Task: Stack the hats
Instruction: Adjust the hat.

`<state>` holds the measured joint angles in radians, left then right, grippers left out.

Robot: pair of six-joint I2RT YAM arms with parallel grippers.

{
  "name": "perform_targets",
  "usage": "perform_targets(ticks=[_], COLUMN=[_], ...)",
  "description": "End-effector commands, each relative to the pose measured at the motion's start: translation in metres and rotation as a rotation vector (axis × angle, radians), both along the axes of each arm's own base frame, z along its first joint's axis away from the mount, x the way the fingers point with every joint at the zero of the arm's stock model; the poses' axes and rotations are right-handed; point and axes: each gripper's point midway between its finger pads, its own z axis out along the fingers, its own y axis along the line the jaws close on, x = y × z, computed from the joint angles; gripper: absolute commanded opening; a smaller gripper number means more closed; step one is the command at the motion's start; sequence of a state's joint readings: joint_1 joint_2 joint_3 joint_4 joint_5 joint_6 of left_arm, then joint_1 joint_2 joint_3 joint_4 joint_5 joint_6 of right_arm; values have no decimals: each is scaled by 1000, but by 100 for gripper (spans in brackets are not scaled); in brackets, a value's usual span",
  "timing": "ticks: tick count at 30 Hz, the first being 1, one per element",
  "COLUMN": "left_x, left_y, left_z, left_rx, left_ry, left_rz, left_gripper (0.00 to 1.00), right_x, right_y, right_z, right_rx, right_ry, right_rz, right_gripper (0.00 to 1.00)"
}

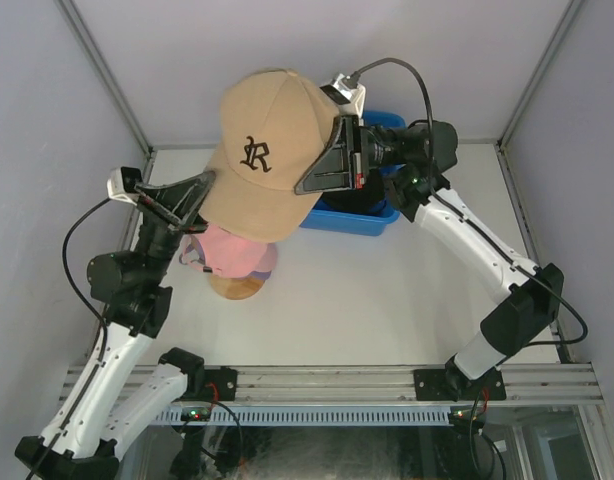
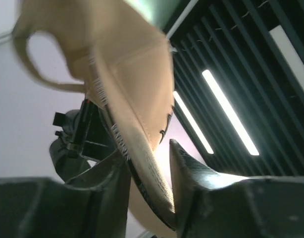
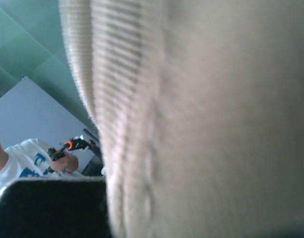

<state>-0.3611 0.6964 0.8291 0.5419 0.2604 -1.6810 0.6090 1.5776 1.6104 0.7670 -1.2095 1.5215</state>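
A tan hat (image 1: pixel 262 150) with a dark embroidered mark hangs high over the table, between both arms. My right gripper (image 1: pixel 332 150) is shut on its rear right side; in the right wrist view the tan fabric (image 3: pixel 216 124) fills the frame beside one dark finger (image 3: pixel 48 208). My left gripper (image 1: pixel 192 195) is closing on the hat's left edge. In the left wrist view the hat's rim (image 2: pixel 137 84) runs between the two fingers of the left gripper (image 2: pixel 147 148) but is not yet pinched by them. Below, a pink hat (image 1: pixel 232 252) sits on a round wooden stand (image 1: pixel 237 288), partly hidden by the tan hat.
A blue plastic bin (image 1: pixel 352 218) stands at the back centre, mostly hidden behind the tan hat and the right arm. Grey walls with metal posts close in the white table (image 1: pixel 387 300) on three sides.
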Motion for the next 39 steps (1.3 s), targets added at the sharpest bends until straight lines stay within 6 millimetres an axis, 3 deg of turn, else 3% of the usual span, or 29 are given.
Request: perform_targets(ticks=[1, 3, 4, 9, 14, 22, 29, 39], left_x=[-13, -13, -14, -12, 7, 38, 54, 69], left_y=[1, 2, 3, 10, 26, 43, 37, 40], left_z=[8, 8, 8, 10, 7, 0, 3, 1], left_rx=[-52, -65, -71, -108, -113, -43, -42, -106], left_ry=[-90, -100, -108, -126, -66, 80, 134, 214], left_rz=[-54, -55, -54, -15, 145, 420, 495, 564], left_gripper=[25, 3, 0, 0, 0, 0, 0, 0], right_x=[-17, -14, -11, 9, 35, 67, 78, 82], right_y=[-4, 0, 2, 2, -3, -8, -8, -6], right_z=[20, 18, 19, 22, 16, -23, -58, -63], right_rx=[52, 52, 56, 85, 45, -44, -86, -55], right_ry=[-61, -43, -28, 49, 118, 248, 338, 360], right_rz=[71, 95, 100, 70, -62, -283, -350, -348], right_gripper=[0, 0, 0, 2, 24, 44, 48, 51])
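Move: The tan hat, already held by the right fingers, has its middle about 8 cm right, 4 cm ahead and slightly above the left hand, its near-left edge between the closing left fingers. From the right hand it lies about 6 cm left, 3 cm ahead, slightly above. The pink hat on its stand is roughly 7 cm ahead, 5 cm left and 35 cm below the left hand; the blue bin is some 30 cm ahead, 9 cm right and 45 cm below the right. Left shuts on the tan hat's edge, carrying it about 8 cm forward; right lets go, moving forward and down. ##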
